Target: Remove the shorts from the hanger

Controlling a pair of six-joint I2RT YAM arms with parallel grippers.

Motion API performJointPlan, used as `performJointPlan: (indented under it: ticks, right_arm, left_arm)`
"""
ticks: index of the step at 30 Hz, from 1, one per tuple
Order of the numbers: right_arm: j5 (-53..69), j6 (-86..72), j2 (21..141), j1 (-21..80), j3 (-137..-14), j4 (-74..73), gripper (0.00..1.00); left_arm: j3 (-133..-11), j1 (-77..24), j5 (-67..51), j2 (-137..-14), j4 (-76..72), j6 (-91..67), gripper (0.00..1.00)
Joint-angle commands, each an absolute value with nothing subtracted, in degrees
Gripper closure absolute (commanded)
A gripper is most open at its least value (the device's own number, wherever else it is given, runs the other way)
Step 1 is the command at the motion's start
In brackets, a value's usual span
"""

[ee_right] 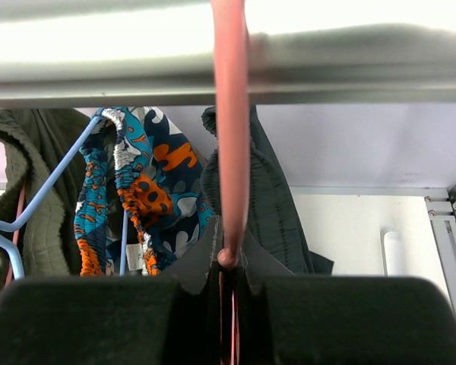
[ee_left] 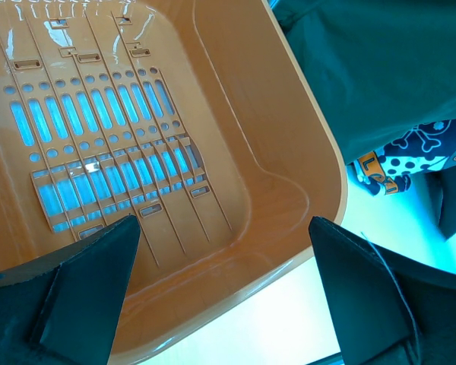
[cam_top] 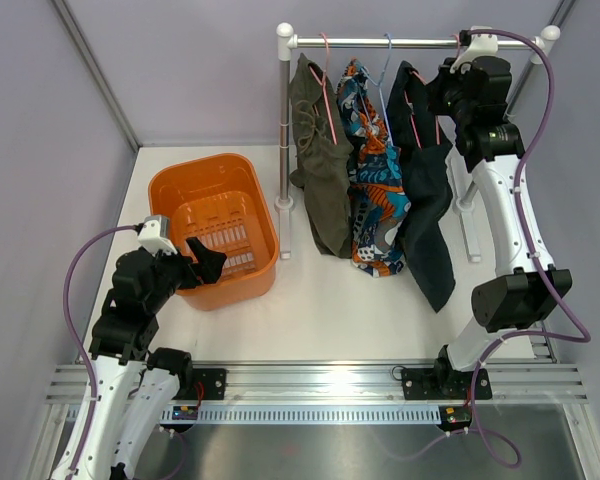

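Note:
Three shorts hang on a metal rail [cam_top: 380,43]: olive shorts [cam_top: 320,160] on a pink hanger, patterned blue-orange shorts [cam_top: 375,180] on a blue hanger, and dark shorts [cam_top: 425,190] on a pink hanger [ee_right: 232,137]. My right gripper [cam_top: 450,88] is up at the rail beside the dark shorts and is shut on that pink hanger's hook [ee_right: 229,258], which loops over the rail [ee_right: 289,68]. My left gripper [cam_top: 202,262] is open and empty over the near part of the orange basket [cam_top: 165,190].
The orange basket [ee_left: 319,152] holds nothing in the left wrist view. The rack's white left post [cam_top: 284,150] stands just right of the basket. Grey walls close in the table on three sides. The shorts' hems [ee_left: 410,152] hang near the basket's right rim.

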State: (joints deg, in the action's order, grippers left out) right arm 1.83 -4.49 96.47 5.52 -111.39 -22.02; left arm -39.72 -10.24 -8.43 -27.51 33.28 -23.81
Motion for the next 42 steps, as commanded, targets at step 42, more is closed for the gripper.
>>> performJointPlan:
  ticks: [42]
  right_arm:
    - [7.9, -15.2, 47.9, 6.4, -84.7, -66.0, 1.0]
  left_arm:
    - [-44.0, -20.6, -28.8, -38.9, 20.0, -22.2, 0.01]
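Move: The right hand already grips the pink hanger's stem, with the rail about 4 cm above and 2 cm ahead. The black shorts' middle hangs some 20 cm below this hand, 5 cm back and 3 cm left; the patterned shorts hang about 13 cm left, 3 cm back and equally low. From the open left hand, the black shorts lie roughly 43 cm right and 16 cm ahead, near its height. Drawing back about 30 cm, the right hand unhooks the hanger upward, then sinks; the left swings right late. ##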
